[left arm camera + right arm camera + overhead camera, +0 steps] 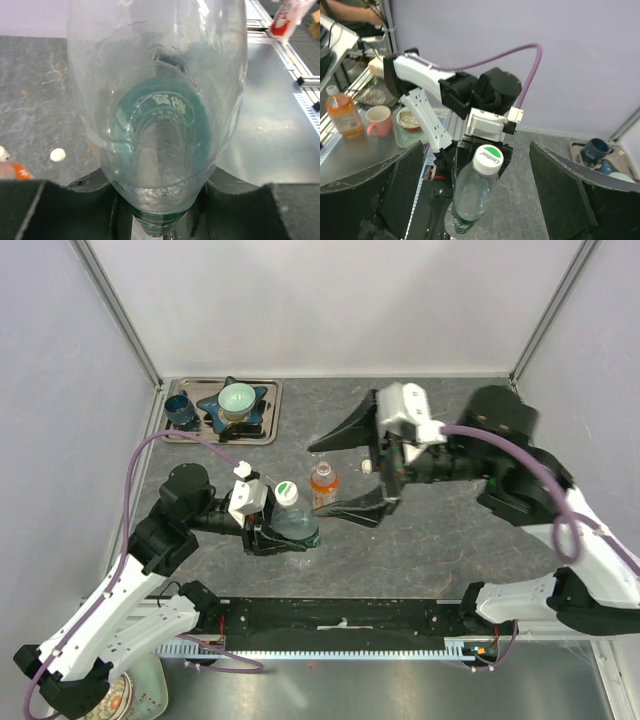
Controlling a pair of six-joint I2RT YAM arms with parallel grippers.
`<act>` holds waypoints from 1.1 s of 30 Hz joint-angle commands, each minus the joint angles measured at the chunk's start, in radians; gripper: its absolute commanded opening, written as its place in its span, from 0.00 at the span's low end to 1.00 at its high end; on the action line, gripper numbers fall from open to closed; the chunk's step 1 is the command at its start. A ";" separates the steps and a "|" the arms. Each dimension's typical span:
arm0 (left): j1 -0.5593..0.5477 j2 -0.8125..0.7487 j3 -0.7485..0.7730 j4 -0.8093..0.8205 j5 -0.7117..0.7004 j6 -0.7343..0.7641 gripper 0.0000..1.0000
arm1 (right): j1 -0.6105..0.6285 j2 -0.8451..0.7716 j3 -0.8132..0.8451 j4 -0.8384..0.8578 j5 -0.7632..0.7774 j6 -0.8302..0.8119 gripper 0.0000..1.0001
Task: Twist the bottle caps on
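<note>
My left gripper point(283, 532) point(157, 212) is shut on the base of a clear greenish bottle point(293, 523) point(157, 100) and holds it tilted off the table. A white cap with a green mark point(287, 492) point(488, 158) sits on that bottle's point(470, 200) neck. My right gripper point(318, 480) point(482, 195) stands wide open. Its fingers point toward the capped bottle and touch neither bottle nor cap. The orange bottle point(322, 486) point(11, 171) stands upright on the table right beside the held one. A loose white cap point(57, 155) lies on the table near it.
A metal tray point(262, 428) at the back left carries a dark blue cup point(180, 410) point(594, 149) and a pale green bowl point(238, 398) on a blue star-shaped holder. Beyond the near edge, a bench holds another orange bottle point(342, 112) and a pink mug point(379, 120).
</note>
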 commanded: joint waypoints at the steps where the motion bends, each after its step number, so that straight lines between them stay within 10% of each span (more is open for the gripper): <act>1: -0.002 0.013 0.055 0.038 0.182 -0.028 0.02 | -0.047 0.093 0.018 -0.012 -0.216 0.002 0.91; 33: -0.001 0.009 0.061 0.036 0.184 -0.016 0.02 | -0.075 0.188 -0.045 0.143 -0.378 0.168 0.64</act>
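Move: The right hand, open and pointing left, has the white-and-green cap on the held bottle about 7 cm to its left, 7 cm below and 1 cm ahead. The orange bottle stands roughly 14 cm ahead and 38 cm below, hardly to either side; a loose cap lies some 22 cm ahead, 10 cm right and 49 cm down. From the left hand, gripping that bottle low, the cap is about 14 cm up and 2 cm ahead. No grip on the cap yet: the right hand swoops down and left towards it, about 6 cm each way, easing up a centimetre midway before settling, turning some 15 degrees counter-clockwise with fingertips dipping, and narrows its wide-open fingers to about two thirds around the cap. The left hand keeps its hold on the bottle, draws it back 2–3 cm, turning slightly clockwise, then holds still. ##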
